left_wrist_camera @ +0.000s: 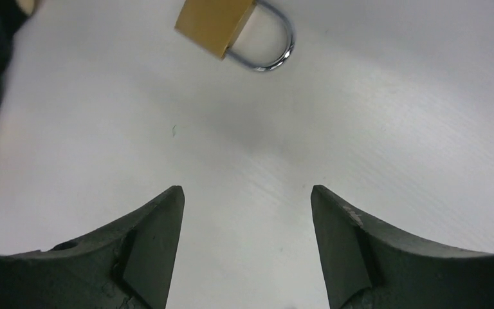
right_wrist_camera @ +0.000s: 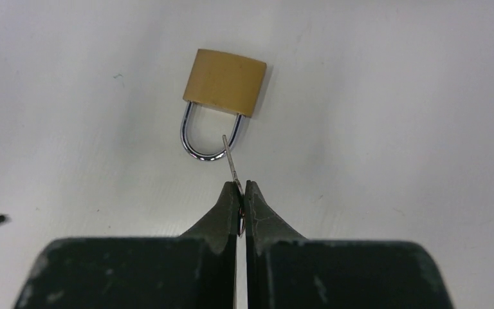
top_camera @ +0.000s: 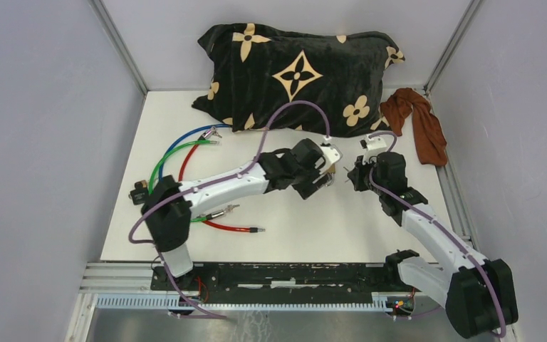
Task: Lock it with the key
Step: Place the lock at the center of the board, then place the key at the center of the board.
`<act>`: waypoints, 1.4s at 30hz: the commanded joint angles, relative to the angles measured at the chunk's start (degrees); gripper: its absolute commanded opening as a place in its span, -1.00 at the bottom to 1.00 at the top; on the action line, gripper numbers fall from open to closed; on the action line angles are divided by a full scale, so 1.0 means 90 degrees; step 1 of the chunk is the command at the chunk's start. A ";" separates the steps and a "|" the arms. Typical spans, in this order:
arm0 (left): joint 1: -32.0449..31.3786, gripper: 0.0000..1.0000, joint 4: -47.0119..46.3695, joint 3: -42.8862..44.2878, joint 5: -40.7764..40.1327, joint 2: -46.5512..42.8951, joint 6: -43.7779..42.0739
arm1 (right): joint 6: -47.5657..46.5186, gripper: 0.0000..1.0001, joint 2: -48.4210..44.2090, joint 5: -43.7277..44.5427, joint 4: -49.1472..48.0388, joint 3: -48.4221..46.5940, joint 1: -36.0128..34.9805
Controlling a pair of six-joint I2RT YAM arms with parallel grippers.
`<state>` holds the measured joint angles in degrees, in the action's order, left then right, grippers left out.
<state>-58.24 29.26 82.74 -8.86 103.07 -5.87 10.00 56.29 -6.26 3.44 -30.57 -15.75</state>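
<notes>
A brass padlock (right_wrist_camera: 225,82) with a steel shackle (right_wrist_camera: 201,151) lies flat on the white table, shackle towards my right gripper. My right gripper (right_wrist_camera: 243,187) is shut on the key (right_wrist_camera: 231,161). The thin blade shows edge-on, and its tip is in the air above the table, short of the shackle. In the left wrist view the padlock (left_wrist_camera: 215,26) lies at the top edge, well ahead of my left gripper (left_wrist_camera: 247,193), which is open with only bare table between its fingers. In the top view the two grippers face each other mid-table, left (top_camera: 330,178) and right (top_camera: 352,176), and the padlock between them is hard to make out.
A black pillow with tan flower marks (top_camera: 299,71) fills the back of the table. A brown cloth (top_camera: 420,125) lies at the back right. Blue, green and red cables (top_camera: 185,153) loop on the left, beside a small black object (top_camera: 139,192) at the left edge.
</notes>
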 commanded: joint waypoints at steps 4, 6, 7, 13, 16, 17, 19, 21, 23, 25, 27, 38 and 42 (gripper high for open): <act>0.1224 0.61 -0.0300 -0.1593 0.0302 -0.1897 0.0468 | 0.0149 -1.00 0.0832 0.0016 -0.0329 -0.0033 0.0016; 0.1747 0.66 -0.0472 -0.2089 0.0543 -0.2354 0.0612 | 0.0151 -1.00 0.1116 -0.0017 -0.0335 -0.0022 0.0014; 0.1981 0.67 -0.0594 -0.2424 0.0595 -0.2611 0.0631 | 0.0151 -1.00 0.1251 -0.0049 -0.0334 -0.0053 0.0015; 0.3137 0.68 -0.1261 -0.3783 0.0748 -0.4060 0.0959 | 0.0049 -0.71 0.1845 0.0391 -0.0066 -0.0343 0.0026; 0.3702 0.66 -0.1376 -0.4227 0.0866 -0.4634 0.1165 | -0.0154 -0.23 0.2040 0.0537 0.0201 -0.0569 0.0022; 0.3862 0.66 -0.1404 -0.4342 0.0867 -0.4800 0.1211 | -0.0206 -0.10 0.2096 0.0539 0.0294 -0.0660 0.0022; 0.4137 0.65 -0.1414 -0.4519 0.0838 -0.5066 0.1207 | -0.0284 0.10 0.2120 0.0488 0.0440 -0.0786 0.0026; 0.4394 0.65 -0.1410 -0.4633 0.0752 -0.5263 0.1117 | -0.0321 0.26 0.2039 0.0397 0.0520 -0.0872 0.0010; 0.4643 0.66 -0.1336 -0.4679 0.0698 -0.5408 0.0853 | -0.0354 0.42 0.1902 0.0383 0.0628 -0.0960 0.0011; 0.4816 0.68 -0.1170 -0.4650 0.0656 -0.5494 0.0252 | -0.0395 0.52 0.1752 0.0392 0.0755 -0.1034 -0.0026; 0.4894 0.71 -0.0893 -0.4549 0.0438 -0.5508 -0.0592 | -0.0425 0.83 0.1561 0.0431 0.0836 -0.1047 -0.0069; 0.6530 0.99 0.2672 -0.1935 0.0055 -0.3427 -0.1921 | -0.0485 0.96 0.0691 0.0599 0.1259 -0.1047 -0.0573; 0.8321 0.99 0.2554 -0.1985 0.0749 -0.3050 -0.2449 | -0.0510 0.96 0.0436 0.0657 0.1456 -0.1023 -0.0972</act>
<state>4.29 46.02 64.31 -5.96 73.30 -21.15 5.87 62.98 -1.39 15.31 -38.28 -21.56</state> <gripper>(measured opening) 0.994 0.979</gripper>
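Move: The brass lock lies on the board about 9 cm ahead of the left gripper, 4 cm to its right and 8 cm below; the keys in the right gripper are some 11 cm to its right and 3 cm ahead. From the right gripper the lock is roughly 6 cm ahead, 8 cm left and 9 cm down. The keys go onto the bare board straight beneath the right gripper, some 9 cm down. The black padlock lies about 56 cm left of the left gripper and 2 cm ahead. Swing the empty left gripper away from the lock, about 43 cm left to over the hoses, rising slightly, turning counter-clockwise some 50 degrees and opening the rest of the way. Meanwhile sink the right gripper about 8 cm, tipping it down; there spread its fingers wide to let go of the keys, then rise some 6 cm. ##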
